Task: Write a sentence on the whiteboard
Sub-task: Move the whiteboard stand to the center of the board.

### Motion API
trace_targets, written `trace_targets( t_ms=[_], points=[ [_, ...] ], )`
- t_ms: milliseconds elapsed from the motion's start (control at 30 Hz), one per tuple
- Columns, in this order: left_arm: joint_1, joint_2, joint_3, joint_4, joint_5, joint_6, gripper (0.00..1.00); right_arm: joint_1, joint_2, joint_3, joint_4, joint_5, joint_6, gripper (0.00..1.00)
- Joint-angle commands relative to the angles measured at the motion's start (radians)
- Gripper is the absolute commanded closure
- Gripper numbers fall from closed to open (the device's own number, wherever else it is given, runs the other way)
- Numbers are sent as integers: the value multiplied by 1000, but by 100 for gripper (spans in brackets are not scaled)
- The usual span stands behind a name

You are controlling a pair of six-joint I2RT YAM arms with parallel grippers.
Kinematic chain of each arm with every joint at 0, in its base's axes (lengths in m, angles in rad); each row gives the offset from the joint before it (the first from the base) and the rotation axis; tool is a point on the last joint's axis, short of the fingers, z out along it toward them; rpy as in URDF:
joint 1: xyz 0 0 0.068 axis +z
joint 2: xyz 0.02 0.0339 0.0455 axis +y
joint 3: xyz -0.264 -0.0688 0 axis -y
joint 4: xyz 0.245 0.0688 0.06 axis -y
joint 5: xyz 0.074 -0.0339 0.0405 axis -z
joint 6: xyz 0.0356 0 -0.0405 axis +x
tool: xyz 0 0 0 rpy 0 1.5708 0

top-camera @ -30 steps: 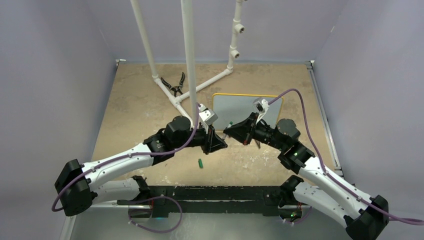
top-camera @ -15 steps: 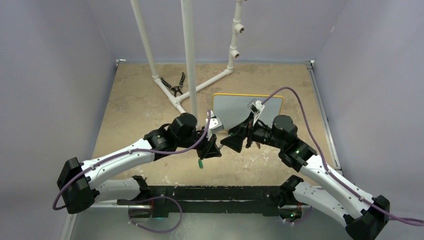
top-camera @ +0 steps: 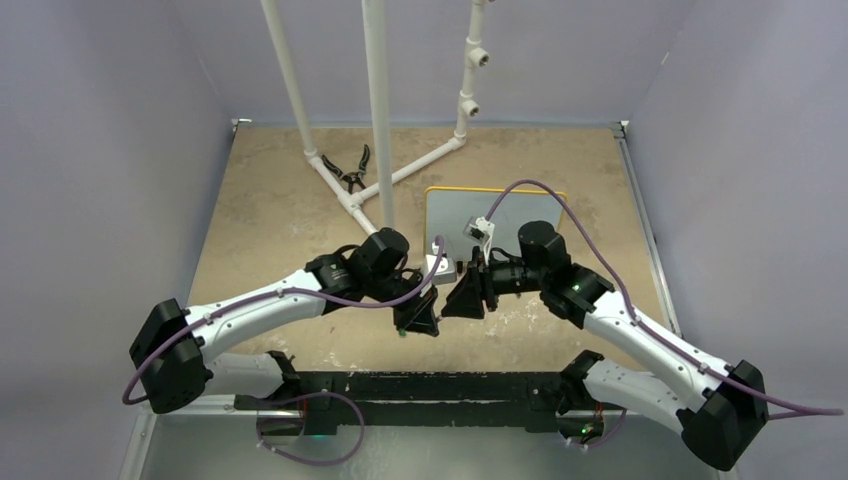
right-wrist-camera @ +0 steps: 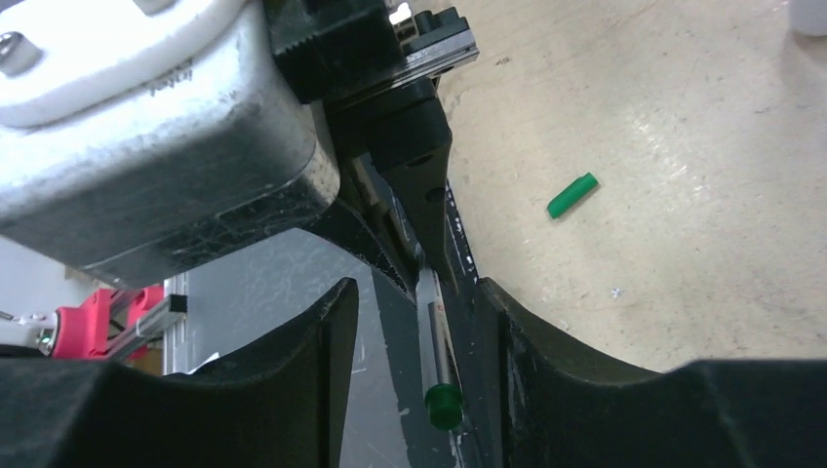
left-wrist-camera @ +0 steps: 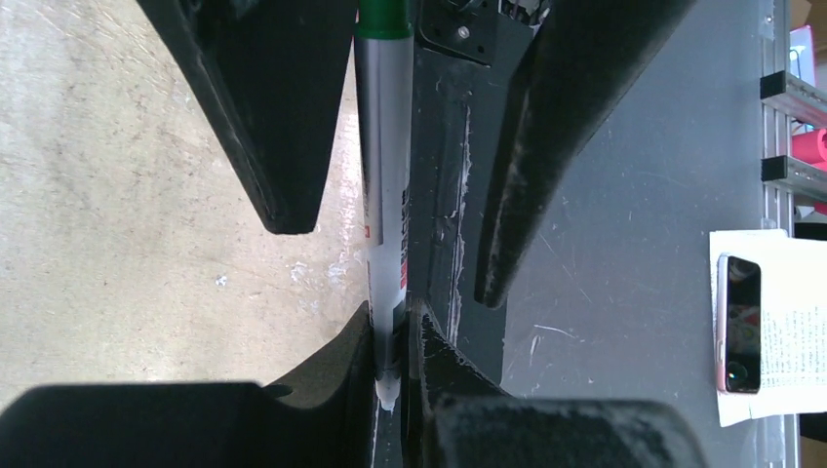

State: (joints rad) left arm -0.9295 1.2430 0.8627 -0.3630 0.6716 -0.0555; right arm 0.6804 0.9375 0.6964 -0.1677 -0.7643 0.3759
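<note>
The whiteboard [top-camera: 455,210], white with a yellow-orange rim, lies right of centre, its near part hidden by my right arm. No sentence shows on its visible part. A silver marker [left-wrist-camera: 382,175] with a green end [right-wrist-camera: 442,405] sticks out of my left gripper [left-wrist-camera: 392,312], which is shut on its tip end. My right gripper [right-wrist-camera: 417,288] stands open around the marker's green end, with its fingers [left-wrist-camera: 268,127] clear of the barrel on both sides. In the top view the two grippers [top-camera: 415,318] [top-camera: 465,295] meet over the table's front half. A loose green cap [right-wrist-camera: 571,195] lies on the table.
A white pipe frame [top-camera: 378,110] rises from the table's back left, with black pliers [top-camera: 350,170] beside its base. The black base rail [top-camera: 420,385] runs along the near edge. Beyond it, a phone [left-wrist-camera: 738,322] rests on paper.
My right gripper, shut on the marker a second ago, has opened. The left gripper has shut on the marker. Both grippers have moved together toward the near edge.
</note>
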Motion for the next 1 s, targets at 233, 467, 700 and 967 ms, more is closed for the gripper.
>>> trace_targets(
  t_ms=[233,467,700,967],
  points=[
    [3,39,66,2,80,35,100,6,41,1,24,-121,-41,65],
    [3,57,81,3,80,34,100,11,42,-8,-3,-119,-60,81],
    [3,49,89,24,23,10,92,13,18,-17,-10,-81,-59,100],
    [13,-35,97,94,-323,-75,40,11,-119,9,-81,416,1,100]
  ],
)
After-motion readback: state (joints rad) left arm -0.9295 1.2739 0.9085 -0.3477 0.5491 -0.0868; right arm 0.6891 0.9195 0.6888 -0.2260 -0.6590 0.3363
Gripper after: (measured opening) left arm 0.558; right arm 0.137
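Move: The marker stands slanted between the hands, gripped near its writing end by the left fingers; its middle is about 4 cm above and 2 cm ahead of the left hand, and roughly 1 cm back, 1 cm left and 2 cm below the right hand, whose open fingers flank its green end. The green cap lies about 2 cm ahead, 7 cm left and 15 cm below the left hand. The whiteboard's middle is some 22 cm ahead, 9 cm right and 18 cm below the right hand. Easing back and down by about 1 cm each, the right hand closes its half-open fingers and pinches the marker's barrel while the left keeps its grip. Then the left fingers open wide and let go, the left hand swinging forward some 3 cm; the right, still pinching, comes forward about 2 cm, turning slightly clockwise. ##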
